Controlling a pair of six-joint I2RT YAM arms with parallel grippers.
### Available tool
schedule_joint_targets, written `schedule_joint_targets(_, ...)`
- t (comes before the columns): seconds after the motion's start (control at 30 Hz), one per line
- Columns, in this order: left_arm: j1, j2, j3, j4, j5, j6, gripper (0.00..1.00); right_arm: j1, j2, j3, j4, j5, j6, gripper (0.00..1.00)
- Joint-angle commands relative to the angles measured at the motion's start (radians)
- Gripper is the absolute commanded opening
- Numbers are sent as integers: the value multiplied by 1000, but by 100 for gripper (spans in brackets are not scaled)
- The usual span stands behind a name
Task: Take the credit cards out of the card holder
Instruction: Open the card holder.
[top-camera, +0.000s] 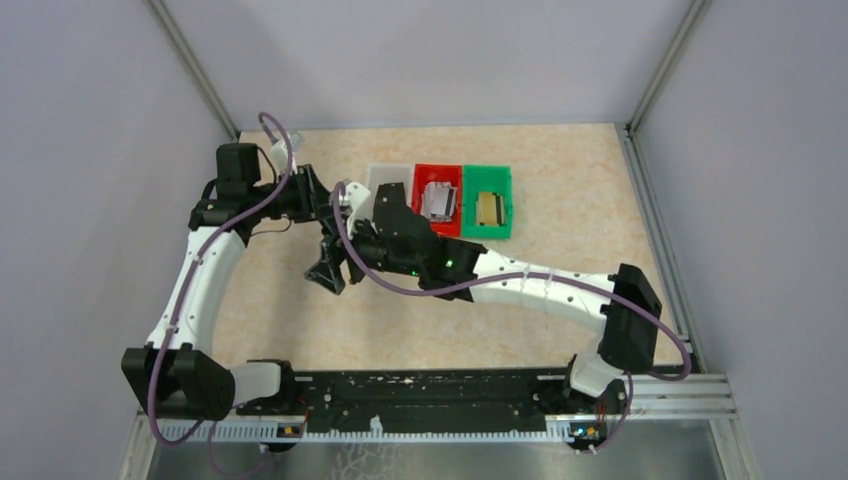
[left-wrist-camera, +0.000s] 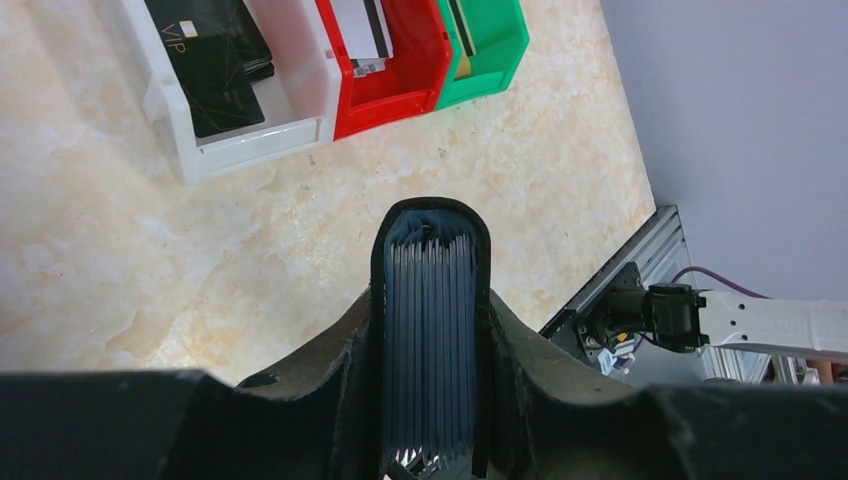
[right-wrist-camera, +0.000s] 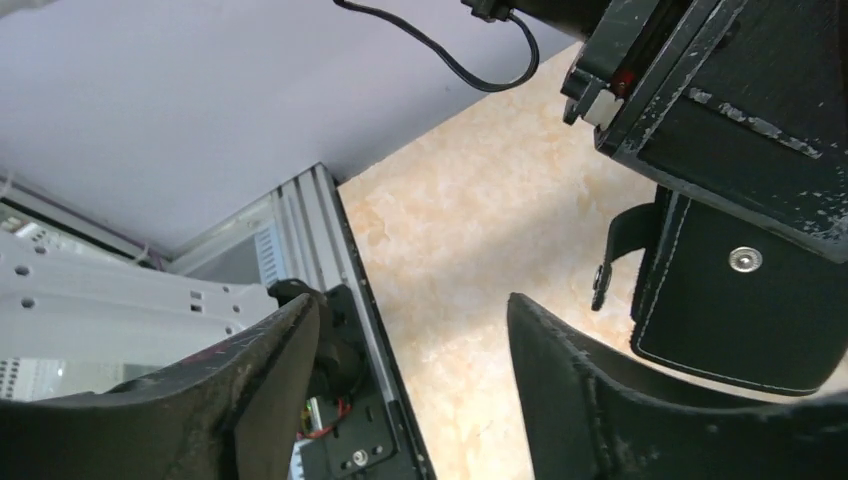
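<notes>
My left gripper (top-camera: 328, 262) (left-wrist-camera: 430, 300) is shut on the black card holder (left-wrist-camera: 430, 330), held above the table with its opening toward the camera. Its pale blue-grey accordion pockets show edge-on, and I cannot tell what they hold. In the right wrist view the card holder (right-wrist-camera: 740, 300) shows its snap and strap tab (right-wrist-camera: 615, 250). My right gripper (top-camera: 355, 250) (right-wrist-camera: 415, 305) is open and empty, just beside the holder. Silvery credit cards (top-camera: 438, 200) (left-wrist-camera: 362, 30) lie in the red bin, gold ones (top-camera: 487, 208) in the green bin.
Three bins stand in a row at the back: white (top-camera: 384, 180) (left-wrist-camera: 250, 140) with black cards (left-wrist-camera: 215, 60), red (top-camera: 420, 178) (left-wrist-camera: 400, 90) and green (top-camera: 505, 190) (left-wrist-camera: 500, 50). The metal rail (right-wrist-camera: 350, 270) runs along the table's near edge. The arms cross near the middle.
</notes>
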Motion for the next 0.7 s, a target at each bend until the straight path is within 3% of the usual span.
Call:
schedule_joint_targets(0.0,0,-11,55,14,34,-9,0,-55,-93,12,7,-21,21,72)
schedule_joint_targets(0.17,1,-14,74,11,170,6,0,-174,-246,-139,72,-21,106,76)
schedule_joint_targets(0.3,1,-29,73,37,298,5,0,-245,-285,-164,2,-23,117,80)
schedule_joint_targets(0.43,1,-39,75,68,415,-15,0,-322,-266,-172,8,-218,160,85)
schedule_joint_targets(0.67,1,-69,79,110,566,-37,0,-352,-201,-184,119,-539,221,88)
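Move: About 10 cm ahead of the right hand, roughly 2 cm to its right and 5 cm below, the card holder hangs in the left fingers, its middle some 3 cm back from, 2 cm right of and 2 cm below the left hand point. From the right hand, the white box sits on the table about 27 cm ahead, 9 cm right and 29 cm below; the red box is beside it, some 12 cm farther right. Swinging right about 11 cm and forward some 7 cm with a slight rise, the empty right hand rounds to the holder's right side, then eases back a little while its fingers spread from partly to nearly fully open. Meanwhile the left hand keeps its pinch on the holder, lifting it about 5 cm, drawing back as much and a little right, and turning it clockwise some 20 degrees with its left side dipping. ##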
